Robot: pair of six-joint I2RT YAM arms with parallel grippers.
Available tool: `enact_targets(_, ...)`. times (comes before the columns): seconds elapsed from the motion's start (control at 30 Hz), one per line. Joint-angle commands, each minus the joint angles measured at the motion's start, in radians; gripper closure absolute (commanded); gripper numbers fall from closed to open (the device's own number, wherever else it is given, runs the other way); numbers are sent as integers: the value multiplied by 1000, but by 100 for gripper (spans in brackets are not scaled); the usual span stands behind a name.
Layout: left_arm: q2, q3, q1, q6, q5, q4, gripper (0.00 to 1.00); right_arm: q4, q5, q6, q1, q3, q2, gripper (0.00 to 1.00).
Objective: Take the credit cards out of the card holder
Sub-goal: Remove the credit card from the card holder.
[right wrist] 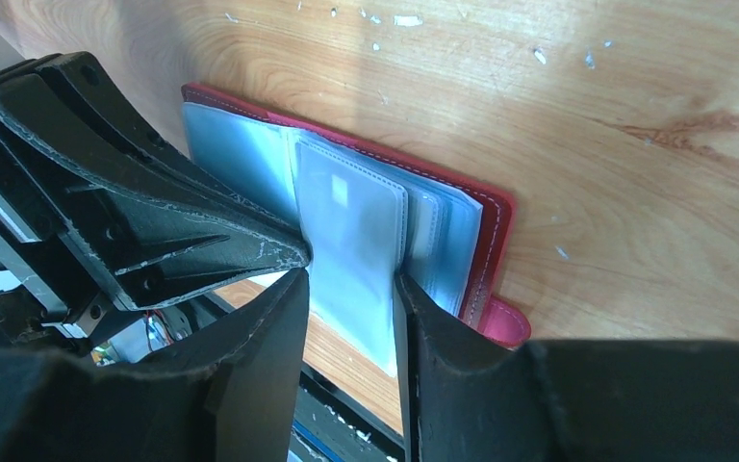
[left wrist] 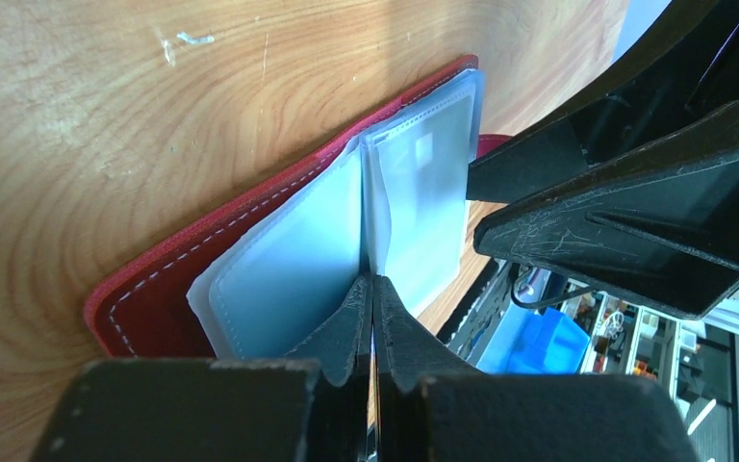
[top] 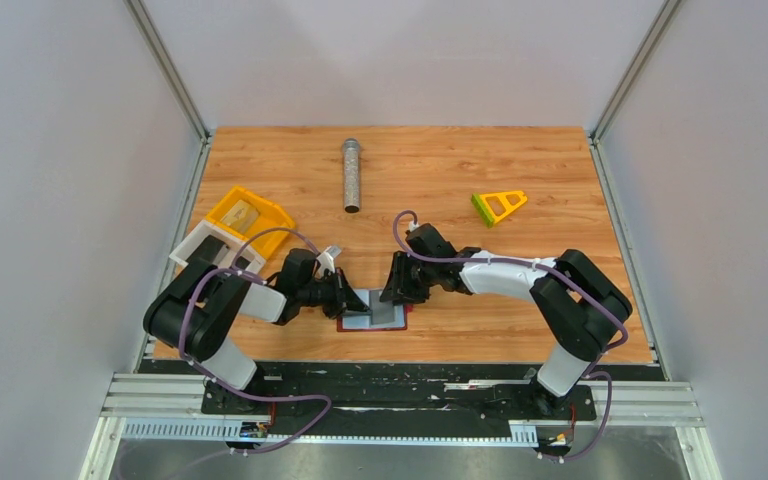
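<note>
The dark-red card holder (top: pixel 372 320) lies open near the table's front edge, its pale blue-grey sleeves (left wrist: pixel 289 260) fanned out. My left gripper (left wrist: pixel 372 282) is shut, its tips resting at the fold between two sleeves. My right gripper (right wrist: pixel 351 284) is open above the holder's right half (right wrist: pixel 486 241), with one sleeve (right wrist: pixel 346 221) lying in the gap between its fingers. Both grippers meet over the holder in the top view, left gripper (top: pixel 353 298) and right gripper (top: pixel 397 296). No credit card shows plainly inside the sleeves. A small tan flat card (top: pixel 243 213) lies in the yellow tray.
A yellow tray (top: pixel 260 222) and a white tray (top: pixel 196 246) sit at the left edge, behind my left arm. A grey metal cylinder (top: pixel 351 175) lies at the back centre. A yellow-green triangular piece (top: pixel 498 205) rests at the back right.
</note>
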Motion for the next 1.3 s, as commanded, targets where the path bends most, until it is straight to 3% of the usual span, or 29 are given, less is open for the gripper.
enact_targets(0.0, -35, -16, -13, 4, -16, 5, 95, 81, -64, 15, 10, 3, -31, 62)
enact_targets(0.7, -114, 6, -13, 23, -41, -100, 83, 137, -148, 29, 23, 23, -39, 64)
enact_targets(1.07, -292, 88, -13, 87, -138, -398, 76, 124, -151, 31, 36, 62, -18, 64)
enact_targets(1.27, -448, 158, -10, 125, -298, -649, 73, 111, -156, 32, 50, 109, 5, 64)
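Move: The clear sleeve page I'm turning lies between my right hand's parted fingers. Its middle is about 1 cm ahead, 1 cm left and 2 cm below, its free edge by the right-hand finger. The open card holder's middle is some 3 cm left of that hand, level fore and aft, and its red snap tab roughly 4 cm right. From my nearly shut left hand, at the page's fold, the page's middle is about 3 cm right, 1 cm ahead and 1 cm lower. I sweep my right hand about 4 cm left and as much up, drifting a little back and rolling some 10 degrees, its fingers still parted and the right-hand one carrying the page's free edge up and over towards the left. My left hand opens its fingers about a quarter at the fold, then lifts off some 4 cm up and 2 cm left. ##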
